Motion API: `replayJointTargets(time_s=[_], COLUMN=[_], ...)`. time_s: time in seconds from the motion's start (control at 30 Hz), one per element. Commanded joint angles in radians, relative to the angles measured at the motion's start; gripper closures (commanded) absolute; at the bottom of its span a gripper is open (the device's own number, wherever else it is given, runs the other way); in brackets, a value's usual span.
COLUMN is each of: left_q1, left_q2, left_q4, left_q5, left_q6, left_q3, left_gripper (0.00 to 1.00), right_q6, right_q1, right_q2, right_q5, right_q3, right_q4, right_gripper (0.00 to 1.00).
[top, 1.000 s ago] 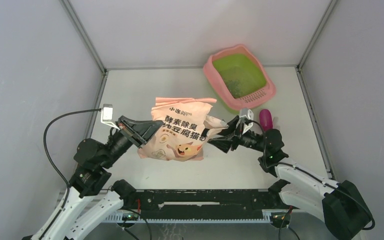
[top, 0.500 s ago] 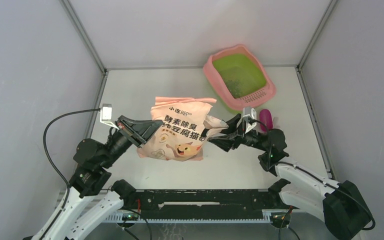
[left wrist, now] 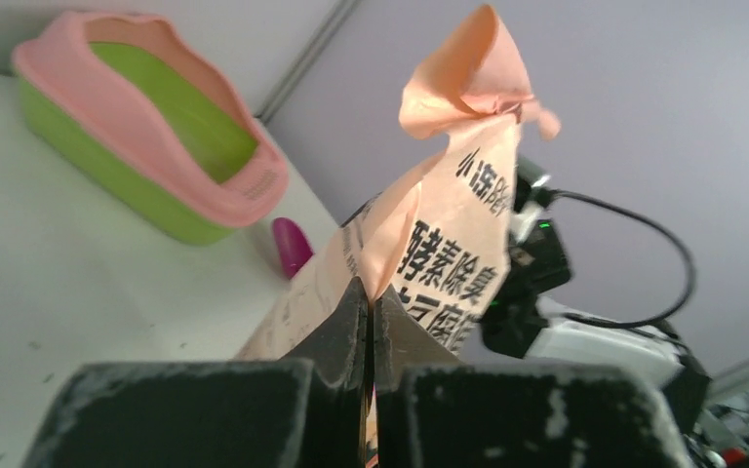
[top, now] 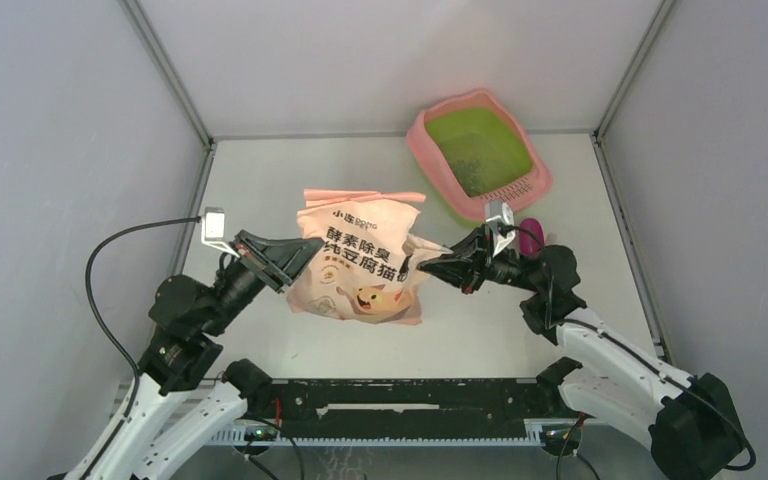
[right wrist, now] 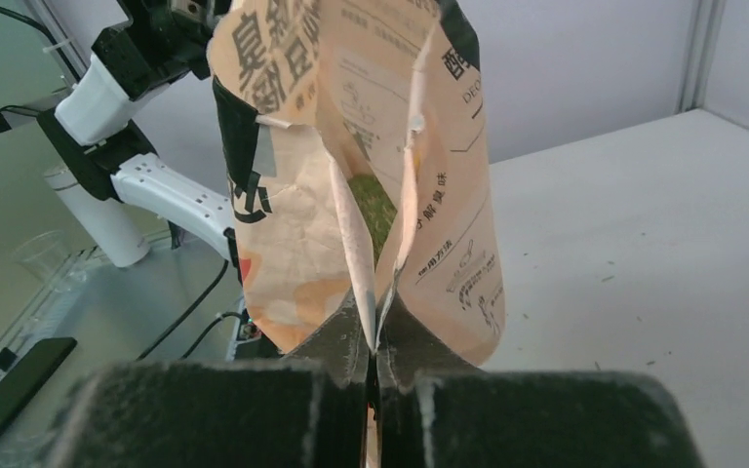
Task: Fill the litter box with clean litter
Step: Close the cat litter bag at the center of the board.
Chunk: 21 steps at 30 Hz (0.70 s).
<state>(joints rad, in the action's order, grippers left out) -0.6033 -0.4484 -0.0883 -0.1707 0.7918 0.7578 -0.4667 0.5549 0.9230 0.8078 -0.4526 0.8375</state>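
Observation:
The litter box point(top: 422, 150), pink rim around a lime-green basin, stands at the back right, with dark specks of litter point(top: 482, 180) near its grid end. It also shows at the upper left of the left wrist view point(left wrist: 254, 187). A peach-pink printed bag point(top: 360, 265) is held upright off the table between both arms. My left gripper point(top: 295, 262) is shut on the bag's left edge point(left wrist: 369, 292). My right gripper point(top: 428, 265) is shut on the bag's right fold point(right wrist: 375, 312). Greenish contents show inside the bag's gap point(right wrist: 375, 210).
A magenta scoop point(top: 532, 232) lies on the table just behind my right wrist, in front of the litter box; it also shows in the left wrist view point(left wrist: 291, 244). Loose specks point(right wrist: 605, 278) dot the white table. Grey walls enclose the table on three sides.
My right gripper has shut on the bag's right edge. The right wrist rose and shifted slightly; the bag leaned a little to the left. The left arm held still.

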Motion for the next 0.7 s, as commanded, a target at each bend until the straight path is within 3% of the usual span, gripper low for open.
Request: replayJointTargets(time_s=[0.0, 0.13, 0.3, 0.37, 0.43, 0.53, 0.6, 0.67], left_q1=[0.006, 0.005, 0.006, 0.006, 0.005, 0.006, 0.005, 0.006], left_q2=[0.024, 0.04, 0.005, 0.015, 0.025, 0.03, 0.042, 0.053], left_q4=[-0.114, -0.201, -0.179, -0.154, -0.141, -0.148, -0.15, -0.147], left_q5=[0.12, 0.263, 0.365, 0.388, 0.411, 0.436, 0.447, 0.452], left_q6=[-0.099, -0.169, -0.194, -0.207, -0.221, -0.245, -0.257, -0.266], left_q3=[0.067, 0.0, -0.122, -0.162, -0.187, -0.188, -0.183, -0.179], left_gripper=[1.0, 1.0, 1.0, 1.0, 1.0, 1.0, 1.0, 1.0], right_q6=[0.015, 0.025, 0.177, 0.24, 0.315, 0.461, 0.464, 0.465], right_q1=[-0.037, -0.045, 0.048, 0.072, 0.086, 0.202, 0.247, 0.278], right_q2=[-0.077, -0.098, -0.072, -0.062, 0.019, 0.154, 0.199, 0.177], right_q5=[0.052, 0.051, -0.003, -0.087, -0.129, -0.412, -0.498, -0.538], right_q3=[-0.14, -0.211, -0.374, -0.445, -0.612, -0.845, -0.92, -0.897], right_q4=[-0.179, -0.29, -0.592, -0.7, -0.999, -1.358, -1.467, -1.428], right_gripper=[1.0, 1.0, 1.0, 1.0, 1.0, 1.0, 1.0, 1.0])
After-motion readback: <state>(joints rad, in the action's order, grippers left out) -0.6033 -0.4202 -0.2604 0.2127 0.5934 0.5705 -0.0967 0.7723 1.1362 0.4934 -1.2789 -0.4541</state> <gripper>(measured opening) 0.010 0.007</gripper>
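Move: The cat litter bag is already pinched at both sides. Its middle lies about 6 cm right of the left gripper, 1 cm ahead and 7 cm lower, and about 10 cm left of the right gripper, 1 cm ahead and 2 cm higher. From the right gripper the litter box sits some 42 cm ahead and 13 cm right, 24 cm below, and the scoop about 16 cm ahead and 24 cm right, 29 cm below. Bring the left gripper down about 13 cm towards the board, easing it forward and to the left as it sinks, its fingers tipping down and swinging counter-clockwise. Meanwhile raise the right gripper some 4 cm, then ease it left towards the left gripper's side while tipping its fingers down by roughly 30 degrees. Keep both grippers shut on the bag's sides. ##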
